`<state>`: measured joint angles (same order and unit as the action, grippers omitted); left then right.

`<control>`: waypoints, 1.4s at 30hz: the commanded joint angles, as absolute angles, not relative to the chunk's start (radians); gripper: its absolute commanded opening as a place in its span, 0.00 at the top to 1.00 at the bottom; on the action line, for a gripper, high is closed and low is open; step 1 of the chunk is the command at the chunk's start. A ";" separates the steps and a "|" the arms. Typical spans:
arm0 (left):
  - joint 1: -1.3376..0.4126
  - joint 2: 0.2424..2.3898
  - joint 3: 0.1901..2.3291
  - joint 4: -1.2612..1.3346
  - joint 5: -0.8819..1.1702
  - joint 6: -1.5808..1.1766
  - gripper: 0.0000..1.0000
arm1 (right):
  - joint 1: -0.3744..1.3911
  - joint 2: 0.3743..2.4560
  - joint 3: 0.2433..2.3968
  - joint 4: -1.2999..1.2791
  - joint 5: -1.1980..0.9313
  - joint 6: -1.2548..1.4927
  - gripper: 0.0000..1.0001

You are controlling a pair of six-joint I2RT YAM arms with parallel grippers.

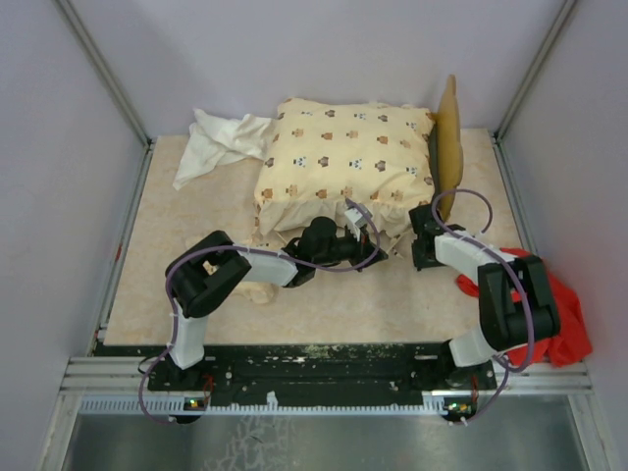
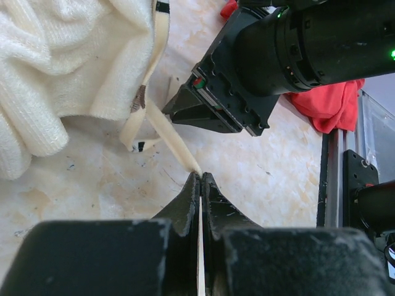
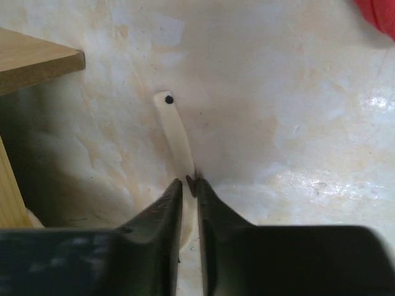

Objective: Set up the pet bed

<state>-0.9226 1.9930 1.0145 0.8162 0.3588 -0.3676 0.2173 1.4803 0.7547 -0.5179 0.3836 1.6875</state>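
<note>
The cream animal-print cushion point(image 1: 343, 157) lies on the pet bed's frame, whose wavy wooden headboard point(image 1: 449, 137) stands upright at its right end. At the cushion's front edge my left gripper point(image 1: 358, 220) point(image 2: 201, 176) is shut on a cream tie strap point(image 2: 166, 132) that hangs from the fluffy cushion edge point(image 2: 55, 61). Just right of it, my right gripper point(image 1: 424, 214) point(image 3: 190, 180) has its jaws nearly together around another cream strap point(image 3: 176, 132) with a black dot at its end. A corner of the wooden frame point(image 3: 37, 58) shows beside it.
A plain white cloth point(image 1: 221, 142) lies crumpled at the back left. A red cloth point(image 1: 564, 314) point(image 2: 333, 102) sits at the right under my right arm. A small cream lump point(image 1: 258, 291) is half hidden below my left forearm. Metal rails edge the table.
</note>
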 commanded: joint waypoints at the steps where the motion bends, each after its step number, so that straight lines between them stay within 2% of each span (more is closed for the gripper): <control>1: -0.916 1.955 1.001 0.863 0.355 -0.380 1.00 | 0.211 1.534 0.761 -0.621 0.447 1.723 0.94; 2: -0.917 1.954 1.000 0.864 0.355 -0.382 1.00 | 0.211 1.524 0.763 -0.632 0.483 1.711 1.00; 5: -0.916 1.945 1.000 0.857 0.356 -0.387 1.00 | 0.210 1.440 0.728 -0.556 0.596 1.554 1.00; 7: -0.917 1.935 1.002 0.845 0.359 -0.386 1.00 | 0.209 1.343 0.644 -0.365 0.647 1.314 1.00; 10: -0.917 1.931 1.005 0.830 0.357 -0.383 1.00 | 0.208 1.192 0.479 0.087 0.573 0.902 1.00; 13: -0.916 1.938 1.005 0.839 0.351 -0.389 1.00 | 0.209 1.104 0.413 0.244 0.479 0.663 1.00; 20: -0.897 1.964 1.022 0.857 0.377 -0.442 1.00 | 0.203 1.022 0.388 0.355 0.246 0.290 1.00; 24: -0.886 1.962 1.012 0.868 0.384 -0.464 1.00 | 0.202 0.998 0.367 0.455 0.118 -0.014 1.00; 34: -0.885 1.997 1.022 0.903 0.415 -0.523 1.00 | 0.050 1.112 0.308 0.599 -0.206 -0.512 1.00; 36: -0.886 2.006 1.021 0.915 0.425 -0.537 1.00 | 0.027 1.147 0.352 0.530 -0.219 -0.556 1.00; 38: -0.886 2.008 1.012 0.924 0.425 -0.538 1.00 | 0.022 1.172 0.435 0.428 -0.165 -0.484 1.00; 42: -0.885 2.015 0.999 0.938 0.402 -0.539 1.00 | 0.027 1.191 0.620 0.218 -0.023 0.212 1.00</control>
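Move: The loose tie runs right between the right hand's open fingertips, about 1 cm below them. The headboard's near corner stands some 11 cm ahead of that hand and 6 cm right; the quilt's hanging corner is about 9 cm ahead and 4 cm left. From the left hand, which already holds another strip, the loose tie lies about 10 cm right, 1 cm ahead and 9 cm below. Right fingers close on the loose tie, rise some 10 cm, swing counter-clockwise towards the headboard corner, then dip. ##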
